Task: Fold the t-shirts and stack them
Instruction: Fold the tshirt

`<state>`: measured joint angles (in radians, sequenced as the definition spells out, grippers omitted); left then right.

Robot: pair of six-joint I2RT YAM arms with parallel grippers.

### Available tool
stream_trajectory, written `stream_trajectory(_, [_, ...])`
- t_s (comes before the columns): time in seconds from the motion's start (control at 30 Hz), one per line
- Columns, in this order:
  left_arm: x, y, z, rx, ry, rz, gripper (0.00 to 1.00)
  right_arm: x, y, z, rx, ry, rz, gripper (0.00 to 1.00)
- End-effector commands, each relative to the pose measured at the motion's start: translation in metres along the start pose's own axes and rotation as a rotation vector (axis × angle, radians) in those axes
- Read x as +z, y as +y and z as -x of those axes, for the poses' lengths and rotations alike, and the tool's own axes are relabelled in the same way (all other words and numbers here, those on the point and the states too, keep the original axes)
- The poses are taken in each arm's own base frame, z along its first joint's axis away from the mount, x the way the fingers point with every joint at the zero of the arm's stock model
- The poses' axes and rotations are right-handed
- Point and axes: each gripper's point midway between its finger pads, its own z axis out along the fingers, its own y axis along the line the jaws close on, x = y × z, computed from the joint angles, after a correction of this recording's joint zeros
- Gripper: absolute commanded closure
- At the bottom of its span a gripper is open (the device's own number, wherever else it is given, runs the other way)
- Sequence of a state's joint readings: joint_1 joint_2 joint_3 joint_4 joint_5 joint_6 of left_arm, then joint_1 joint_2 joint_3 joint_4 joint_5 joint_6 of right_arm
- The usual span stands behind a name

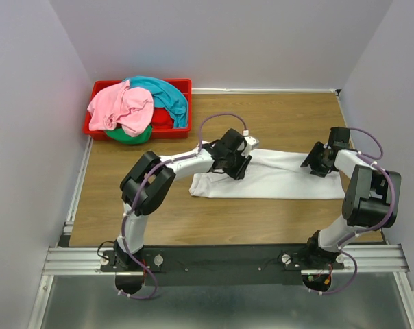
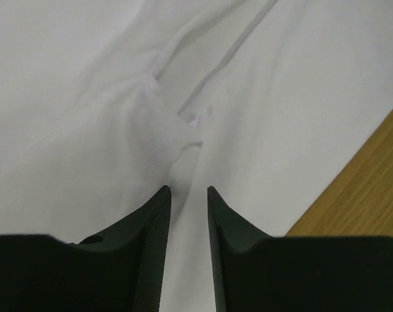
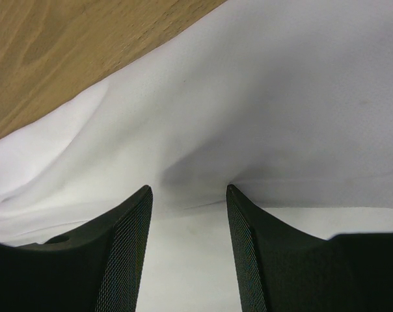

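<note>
A white t-shirt (image 1: 275,179) lies on the wooden table as a long band folded lengthwise. My left gripper (image 1: 236,166) hangs low over its left part, beside a bunched seam (image 2: 183,123); its jaws (image 2: 189,188) stand a narrow gap apart with only flat cloth showing between them. At the band's right end my right gripper (image 1: 315,164) is open, its tips (image 3: 189,187) down on the white t-shirt (image 3: 281,97) astride a fold line. Pink (image 1: 121,106), teal (image 1: 167,96), red (image 1: 162,118) and green (image 1: 128,136) t-shirts are heaped in the bin.
The red plastic bin (image 1: 183,82) stands at the back left corner of the table (image 1: 113,208). Grey walls close in the left, back and right sides. A metal rail (image 1: 77,199) runs along the left edge.
</note>
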<state>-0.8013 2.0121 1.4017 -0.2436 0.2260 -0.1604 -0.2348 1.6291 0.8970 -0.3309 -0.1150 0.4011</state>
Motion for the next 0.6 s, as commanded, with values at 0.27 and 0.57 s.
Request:
stream_trajectory(0.27, [-0.044,-0.014,0.008,-0.012,-0.001,-0.003,0.44,-0.011,0.004,0.015,-0.004,-0.032,-0.015,0.43])
stream_trajectory(0.57, [-0.044,0.045,-0.01,-0.231,0.045,0.245,0.43,-0.034,0.023,0.049,-0.056,-0.111,0.035,0.42])
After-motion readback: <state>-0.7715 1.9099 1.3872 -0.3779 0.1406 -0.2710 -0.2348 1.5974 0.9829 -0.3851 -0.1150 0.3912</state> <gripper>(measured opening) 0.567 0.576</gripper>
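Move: The folded shirt's middle lies about 11 cm to the right of my left hand, level ahead and some 3 cm lower; its raised fold sits only about 4 cm right and 3 cm ahead, and its left end some 14 cm to the left and 3 cm back. From my right hand, the shirt's middle is about 17 cm to the left and level ahead, with its right end 9 cm to the right, all just under finger height. I draw my left hand away from the raised fold, first back about 2 cm while the fingers open wider, then up and forward again, swinging left over the shirt towards its left end and turning some 10 degrees counter-clockwise. My right hand waits on the right part of the shirt, then lifts off about 3 cm and edges forward, fingers staying open. ##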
